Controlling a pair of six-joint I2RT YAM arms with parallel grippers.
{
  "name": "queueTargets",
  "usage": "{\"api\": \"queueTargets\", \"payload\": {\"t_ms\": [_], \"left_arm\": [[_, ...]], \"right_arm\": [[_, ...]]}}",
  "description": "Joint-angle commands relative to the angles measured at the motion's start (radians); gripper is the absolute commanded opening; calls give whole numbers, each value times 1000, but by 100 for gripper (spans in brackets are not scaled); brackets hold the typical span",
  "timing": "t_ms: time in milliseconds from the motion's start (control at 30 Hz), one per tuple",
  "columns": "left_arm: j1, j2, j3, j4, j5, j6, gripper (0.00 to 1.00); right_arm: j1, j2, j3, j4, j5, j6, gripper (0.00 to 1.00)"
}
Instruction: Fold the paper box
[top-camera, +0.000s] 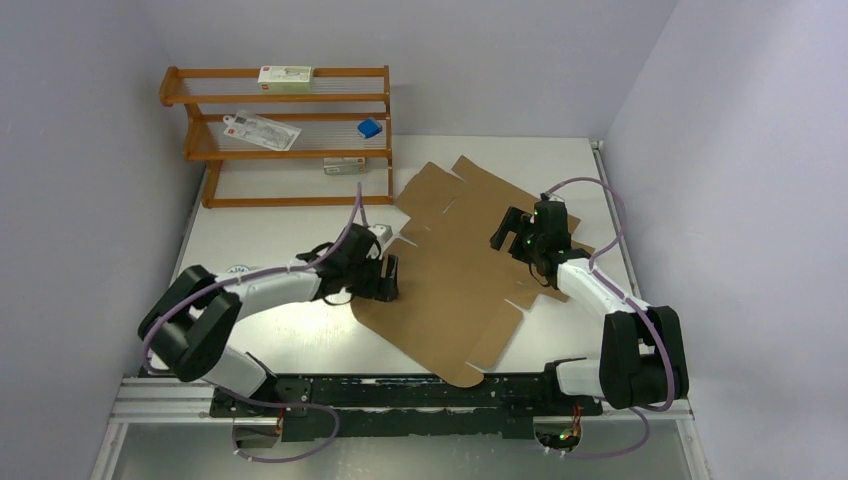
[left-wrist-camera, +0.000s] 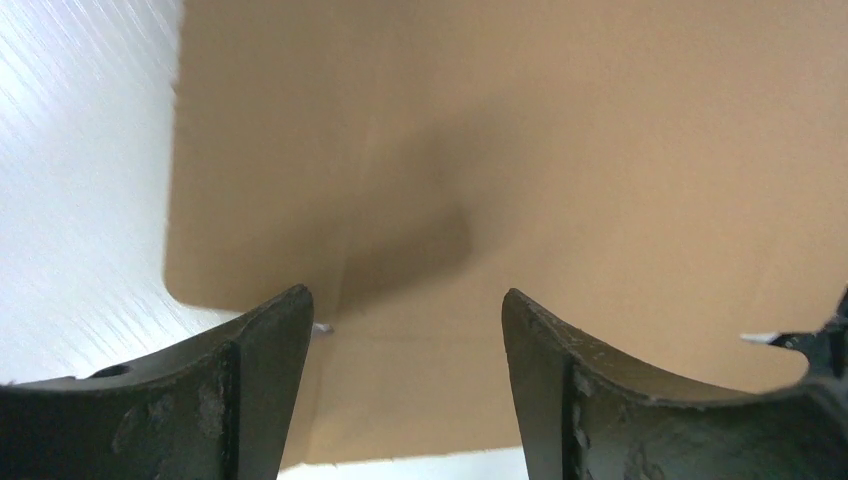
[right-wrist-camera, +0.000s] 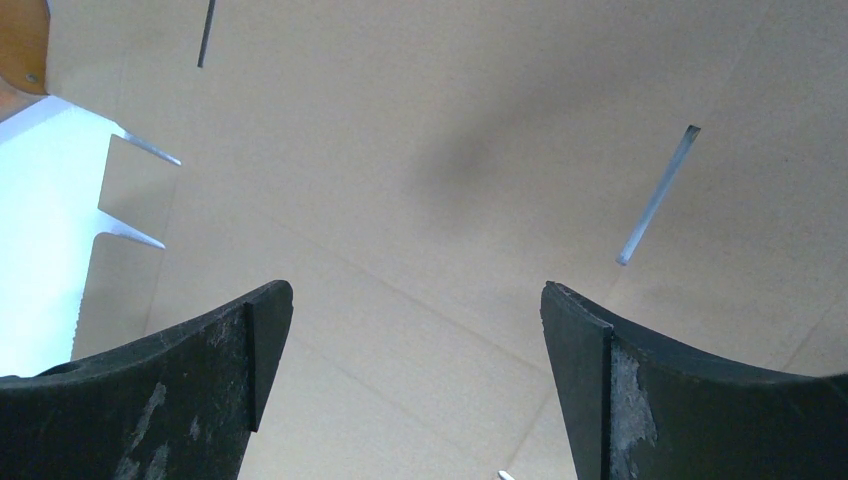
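The paper box (top-camera: 455, 270) is a flat, unfolded brown cardboard sheet with flaps and slits, lying diagonally on the white table. My left gripper (top-camera: 388, 278) is open at the sheet's left edge, over a side flap (left-wrist-camera: 300, 180). Its fingers (left-wrist-camera: 260, 370) are spread with only cardboard between them. My right gripper (top-camera: 508, 232) is open above the sheet's right part, holding nothing. In the right wrist view the brown sheet (right-wrist-camera: 420, 200) fills the frame, with a slit (right-wrist-camera: 655, 195) to the right. Its fingers (right-wrist-camera: 230, 360) are wide apart.
A wooden shelf rack (top-camera: 285, 135) stands at the back left of the table, holding a white carton (top-camera: 285, 74), a packet (top-camera: 262, 130) and a small blue item (top-camera: 369, 127). Walls close in left, right and behind.
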Motion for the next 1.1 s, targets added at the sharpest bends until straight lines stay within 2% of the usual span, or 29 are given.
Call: {"api": "queueTargets", "payload": {"t_ms": [0, 100, 233, 467, 667, 933, 1067], "left_arm": [[-34, -104, -75, -21, 54, -100, 74], [-38, -161, -101, -29, 52, -106, 75], [-27, -189, -6, -133, -85, -27, 80], [106, -66, 162, -148, -114, 89, 83], [132, 77, 243, -72, -18, 107, 81], [157, 191, 290, -51, 14, 118, 80], [156, 214, 287, -40, 135, 114, 77]], "right_arm": [[7, -11, 15, 19, -6, -14, 100], [7, -3, 36, 3, 0, -7, 100], [7, -6, 54, -60, 79, -2, 100], [4, -44, 56, -187, 279, 44, 100], [2, -49, 38, -198, 308, 68, 100], [-3, 23, 23, -188, 356, 96, 100], [-3, 65, 22, -138, 319, 95, 100]]}}
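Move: The box blank's narrow left tab has its middle about 6 cm ahead of the left hand, 2 cm to its left and 2 cm below. From that hand the curved near flap is some 11 cm back and 5 cm right, the big middle panel about 2 cm ahead and 14 cm right. For the right hand, the blank's right-hand slot lies roughly 2 cm ahead, 9 cm right and 5 cm below; the near-edge notch is some 4 cm back, 6 cm right. The flat blank's left tab is what the left hand swings round to: first back about 3 cm, then up and forward in an arc, and down again with open fingers astride the tab, roughly 8 cm forward of its start. Meanwhile the wide-open right hand shifts some 6 cm right towards the slot, easing back and finally down about 2 cm, turning some 15 degrees clockwise. ##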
